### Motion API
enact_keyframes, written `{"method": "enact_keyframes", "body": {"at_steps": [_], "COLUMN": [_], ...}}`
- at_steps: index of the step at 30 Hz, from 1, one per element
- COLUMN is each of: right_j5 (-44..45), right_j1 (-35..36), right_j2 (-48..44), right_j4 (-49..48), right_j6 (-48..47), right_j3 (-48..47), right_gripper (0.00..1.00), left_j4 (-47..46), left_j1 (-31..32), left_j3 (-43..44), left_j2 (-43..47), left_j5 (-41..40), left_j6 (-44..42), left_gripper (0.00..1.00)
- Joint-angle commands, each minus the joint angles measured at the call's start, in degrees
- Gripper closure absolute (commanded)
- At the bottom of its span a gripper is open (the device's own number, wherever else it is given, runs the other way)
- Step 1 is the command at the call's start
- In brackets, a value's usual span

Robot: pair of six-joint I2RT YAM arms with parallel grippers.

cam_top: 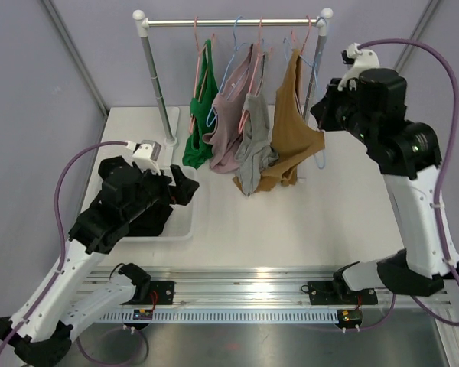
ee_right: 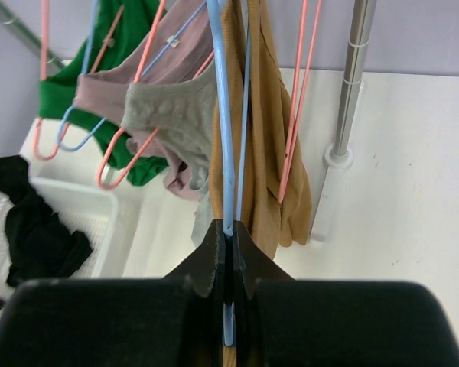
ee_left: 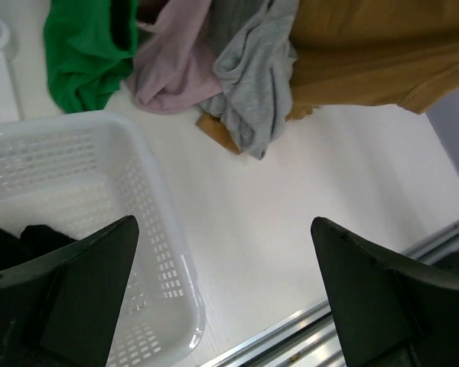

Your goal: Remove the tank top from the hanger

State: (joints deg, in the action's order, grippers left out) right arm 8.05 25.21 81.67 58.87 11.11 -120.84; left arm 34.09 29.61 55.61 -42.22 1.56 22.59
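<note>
Several tank tops hang on a rack: green [cam_top: 201, 115], mauve [cam_top: 231, 122], grey [cam_top: 254, 145] and brown [cam_top: 294, 130]. My right gripper [cam_top: 320, 107] is at the rack's right end, shut on the lower part of a blue hanger [ee_right: 223, 138] with the brown tank top [ee_right: 264, 153] on it. My left gripper [cam_top: 180, 186] is open and empty. It hovers over the right rim of a white basket [ee_left: 168, 252], higher than the hanging tops' hems [ee_left: 252, 92].
The white basket [cam_top: 180, 225] at the left holds a black garment [cam_top: 149, 218]. Pink hangers [ee_right: 294, 115] hang beside the blue one. The rack's right post [ee_right: 348, 76] stands close behind my right gripper; its left post [cam_top: 157, 84] is beside the basket.
</note>
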Motion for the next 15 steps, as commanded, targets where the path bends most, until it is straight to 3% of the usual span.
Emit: {"method": "enact_keyframes", "body": {"at_steps": [1,6,15], "right_j5": [-4.8,-7.9,-13.7], "right_j1": [0.5,0.5,0.5], "right_j2": [-8.7,-16.1,-22.0], "right_j4": [-0.8,4.2,15.0], "right_j6": [-0.5,-1.0,-0.7], "right_j3": [0.0,0.9,-6.4], "right_gripper": [1.0,1.0,1.0], "left_j4": [-7.2,-11.7,-15.9], "left_j1": [8.4,16.9,25.2], "left_j3": [5.9,11.7,26.9], "left_j2": [-3.1,-6.8,-16.3], "left_j5": [-5.8,-8.9,-7.2], "left_j6": [1.5,0.9,-6.1], "left_gripper": [0.01,0.01,0.01]}}
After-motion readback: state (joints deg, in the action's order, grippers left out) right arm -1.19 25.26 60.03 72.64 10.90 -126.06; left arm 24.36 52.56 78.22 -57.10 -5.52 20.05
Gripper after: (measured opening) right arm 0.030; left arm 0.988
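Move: The brown tank top on the blue hanger, already gripped in my right hand, has its middle about 4 cm ahead of that hand, 6 cm left and 11 cm below. The rack's right post is some 15 cm ahead of that hand and level sideways. From my empty left hand, the brown tank top lies about 15 cm ahead, 29 cm right and 6 cm higher. The grey tank top is 16 cm ahead and 19 cm right of my left hand, and the basket 5 cm ahead, 14 cm left and 22 cm below. My right hand keeps its shut grip on the blue hanger and carries the brown tank top back away from the rack, roughly 17 cm, rising some 7 cm, easing a little right and tipping up slightly. Meanwhile I bring my wide-open left hand up about 14 cm and right 11 cm from beside the basket towards the brown tank top, its fingers tilting up and swinging clockwise, still touching nothing. ##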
